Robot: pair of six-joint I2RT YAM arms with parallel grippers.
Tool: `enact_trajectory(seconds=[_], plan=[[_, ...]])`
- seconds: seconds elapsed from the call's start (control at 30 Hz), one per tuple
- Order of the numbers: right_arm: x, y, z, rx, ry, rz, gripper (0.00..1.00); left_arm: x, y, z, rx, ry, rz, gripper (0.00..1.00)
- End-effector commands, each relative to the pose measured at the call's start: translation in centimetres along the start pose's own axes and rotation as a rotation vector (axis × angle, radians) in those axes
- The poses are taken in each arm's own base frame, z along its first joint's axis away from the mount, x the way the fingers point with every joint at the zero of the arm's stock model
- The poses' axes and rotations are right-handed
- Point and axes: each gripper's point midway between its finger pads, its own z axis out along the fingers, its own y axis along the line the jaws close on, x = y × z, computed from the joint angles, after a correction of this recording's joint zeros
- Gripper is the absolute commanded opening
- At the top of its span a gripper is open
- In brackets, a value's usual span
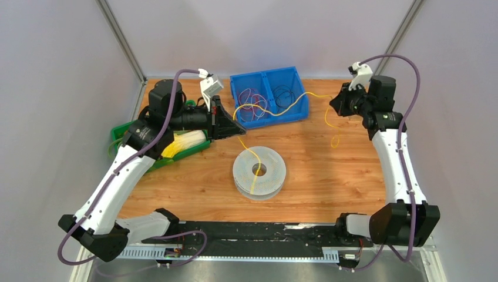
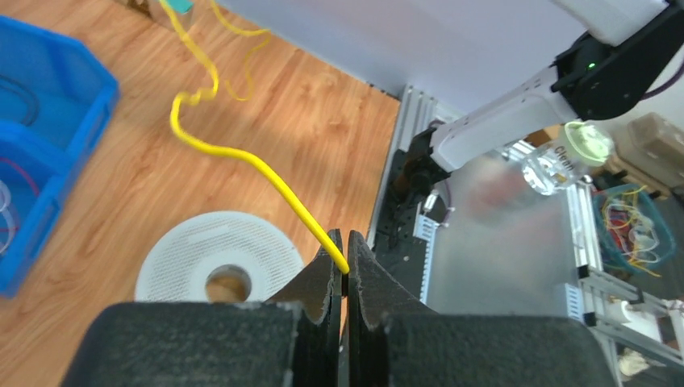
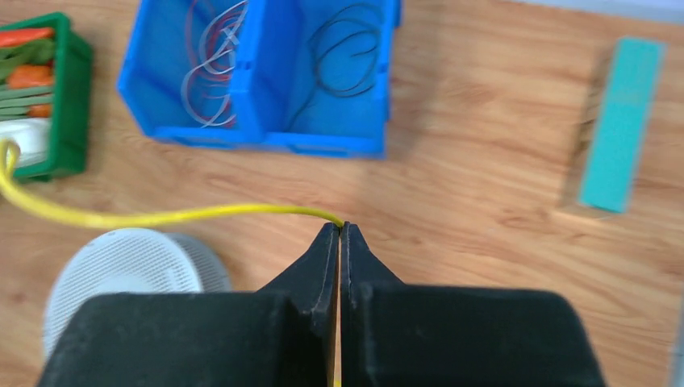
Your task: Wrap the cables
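Note:
The yellow cable (image 1: 276, 110) hangs in the air between my two grippers, above the blue bin's front. My left gripper (image 1: 239, 131) is shut on it near the round white spool (image 1: 259, 172). A strand drops from there across the spool's top. My right gripper (image 1: 335, 104) is shut on the cable at the far right, and the loose tail curls down onto the table below it. In the left wrist view the cable (image 2: 242, 158) enters the closed tips of the gripper (image 2: 345, 271) above the spool (image 2: 218, 256). In the right wrist view the cable (image 3: 161, 216) runs left from the closed tips of the gripper (image 3: 341, 230).
A blue two-part bin (image 1: 269, 94) at the back holds a red, white and purple wire tangle and a thin black wire (image 3: 343, 48). A green bin (image 1: 158, 148) with coloured items sits under the left arm. A teal block (image 3: 625, 121) lies on the table to the right.

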Motion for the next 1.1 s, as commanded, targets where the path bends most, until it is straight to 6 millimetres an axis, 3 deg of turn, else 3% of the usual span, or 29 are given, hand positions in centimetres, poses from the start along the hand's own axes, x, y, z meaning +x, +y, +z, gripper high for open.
enact_trajectory(seconds=[0.0,0.13,0.33,0.5,0.67,0.8,0.87,0.9,0.97,1.0,1.07], plan=[[-3.8,-4.2,-2.0,0.142,-0.069,-0.183,0.0,0.5,0.6,-2.1,-0.068,0.059,0.092,0.0],[-4.4,-2.0,-3.3,0.011,-0.075,-0.171,0.0,0.0,1.2,-2.6,-0.118,0.06,0.152,0.0],[-2.9,1.2,-5.9,-0.091,-0.029,-0.194,0.0,-1.6,3.8,-2.6,-0.25,0.087,0.153,0.0],[-0.7,6.5,-9.4,-0.28,0.046,-0.07,0.0,-2.9,5.2,-0.8,-0.237,0.028,0.129,0.0],[0.0,10.2,-12.4,-0.387,0.04,0.059,0.0,-4.7,6.6,3.5,-0.147,0.039,0.077,0.0],[-0.3,13.4,-14.5,-0.539,0.057,0.224,0.0,-5.2,8.1,9.0,-0.096,0.064,0.06,0.0],[-0.5,14.7,-15.3,-0.639,0.082,0.327,0.0,-4.3,9.1,11.9,-0.061,0.101,0.02,0.02],[-0.7,15.1,-15.6,-0.67,0.089,0.372,0.0,-3.8,9.5,13.3,-0.034,0.122,-0.013,0.13],[-1.3,15.4,-16.0,-0.693,0.083,0.419,0.0,-2.5,10.4,15.1,-0.005,0.171,-0.076,0.66],[-1.7,15.3,-16.2,-0.683,0.07,0.442,0.0,-2.3,10.8,15.2,-0.004,0.184,-0.089,0.78],[-3.0,15.0,-16.6,-0.666,0.015,0.446,0.0,-2.5,11.6,14.3,-0.027,0.156,-0.094,0.79]])
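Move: Both hands already grip the yellow cable, and its free span between them has its middle about 12 cm ahead of the left hand, 12 cm to its right and 10 cm lower. The right hand has that middle some 5 cm back, 12 cm to its left and near its own height. From the left hand the spool lies about 6 cm ahead, 5 cm right and 36 cm below, and the blue bin some 36 cm ahead, 9 cm right and 37 cm below. The left hand shifts a couple of centimetres left with the cable in its closed fingers, carries it forward towards the blue bin and then sweeps right, ending about 14 cm farther out, 13 cm to the right and some 6 cm lower, where its fingers open wide and let the cable go. The right hand keeps its pinch, drifts briefly right and up, then draws back some 15 cm and left while rising about 10 cm, to the right of the spool, its wrist rolling about 30 degrees so its left side lifts. ##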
